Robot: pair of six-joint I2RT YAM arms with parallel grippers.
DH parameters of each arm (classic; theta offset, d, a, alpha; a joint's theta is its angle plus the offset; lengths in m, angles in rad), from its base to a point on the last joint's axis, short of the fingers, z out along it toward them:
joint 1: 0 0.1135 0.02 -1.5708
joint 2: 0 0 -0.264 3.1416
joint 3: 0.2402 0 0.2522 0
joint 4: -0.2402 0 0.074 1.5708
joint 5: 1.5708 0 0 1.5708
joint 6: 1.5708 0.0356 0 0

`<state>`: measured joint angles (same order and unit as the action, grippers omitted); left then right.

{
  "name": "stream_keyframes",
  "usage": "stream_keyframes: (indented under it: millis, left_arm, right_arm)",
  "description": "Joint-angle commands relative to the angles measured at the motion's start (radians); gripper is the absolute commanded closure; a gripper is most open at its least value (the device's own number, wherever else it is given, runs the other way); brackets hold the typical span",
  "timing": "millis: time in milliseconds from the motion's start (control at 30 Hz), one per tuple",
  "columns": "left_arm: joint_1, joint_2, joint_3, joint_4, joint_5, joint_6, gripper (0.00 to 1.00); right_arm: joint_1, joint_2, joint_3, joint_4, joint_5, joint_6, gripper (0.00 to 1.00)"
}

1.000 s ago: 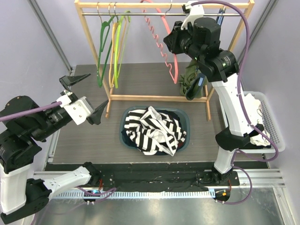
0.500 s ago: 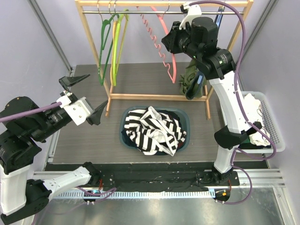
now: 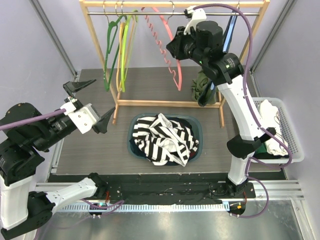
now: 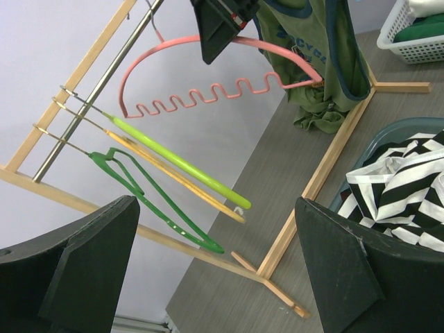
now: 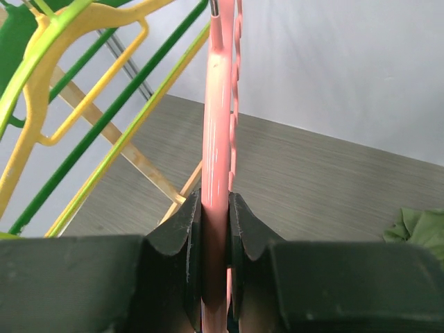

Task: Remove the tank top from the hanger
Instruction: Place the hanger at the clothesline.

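An olive green tank top [image 3: 201,84] with navy trim hangs at the right end of the wooden rack, partly behind my right arm. It also shows in the left wrist view [image 4: 305,41] and at the right wrist view's edge [image 5: 424,232]. My right gripper [image 3: 172,49] is high by the rail, shut on the pink hanger [image 3: 176,75], whose bar is pinched between the jaws [image 5: 215,201]. The pink hanger's [image 4: 152,59] far tip hangs clear of the tank top. My left gripper [image 3: 92,102] hovers open at the left, holding nothing [image 4: 215,208].
Green and yellow hangers [image 3: 114,50] hang at the rack's left end. A dark basin [image 3: 134,146] with striped black-and-white clothing sits on the floor in front of the rack [image 3: 170,104]. A white basket [image 3: 294,137] of clothes stands at the right.
My right gripper has carried the pink hanger leftward along the rail, away from the tank top. The left arm has not moved.
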<state>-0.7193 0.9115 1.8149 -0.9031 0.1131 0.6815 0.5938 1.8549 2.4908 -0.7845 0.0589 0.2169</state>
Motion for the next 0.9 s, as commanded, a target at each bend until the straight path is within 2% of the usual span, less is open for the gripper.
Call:
stream_keyframes:
  millis: [0,467,700,867]
  left_arm:
    - [0.008,-0.003,0.0,0.012,0.014,-0.011,0.0]
    - [0.012,0.003,-0.002,0.017,0.017,-0.022,0.0]
    - [0.02,0.018,0.009,0.021,0.025,-0.03,0.0]
    - [0.023,0.026,0.012,0.023,0.03,-0.036,0.0]
  right_arm:
    - [0.063,0.066,0.074,-0.001,0.047,-0.019,0.99]
    - [0.169,0.121,0.123,0.073,0.19,-0.077,0.99]
    - [0.274,0.19,0.158,0.106,0.286,-0.111,0.99]
    - [0.293,0.169,0.131,0.111,0.337,-0.123,0.99]
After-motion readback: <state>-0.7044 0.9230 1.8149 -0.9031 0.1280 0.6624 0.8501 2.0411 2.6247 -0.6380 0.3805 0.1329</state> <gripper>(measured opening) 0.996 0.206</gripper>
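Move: The lime hanger, nearest of the empty ones that the right hand's pink hanger is being taken to, hangs about 14 cm left of that hand, roughly level with it in reach and height. Beyond it come the yellow hanger, about 16 cm left, and the green hanger, some 19 cm left, neither noticeably farther out. The olive shirt hangs about 19 cm to the hand's right and 10 cm lower. From the left hand, the lime hanger is about 20 cm ahead and 10 cm right. Leftward at nearly constant height and reach, the right hand carries the still-pinched pink hanger about 9.5 cm towards the lime, yellow and green hangers, its hook sliding along the rod. It slows almost to a halt midway, then goes on; the fingertips tip up some 10 degrees and stay shut on the hanger. ##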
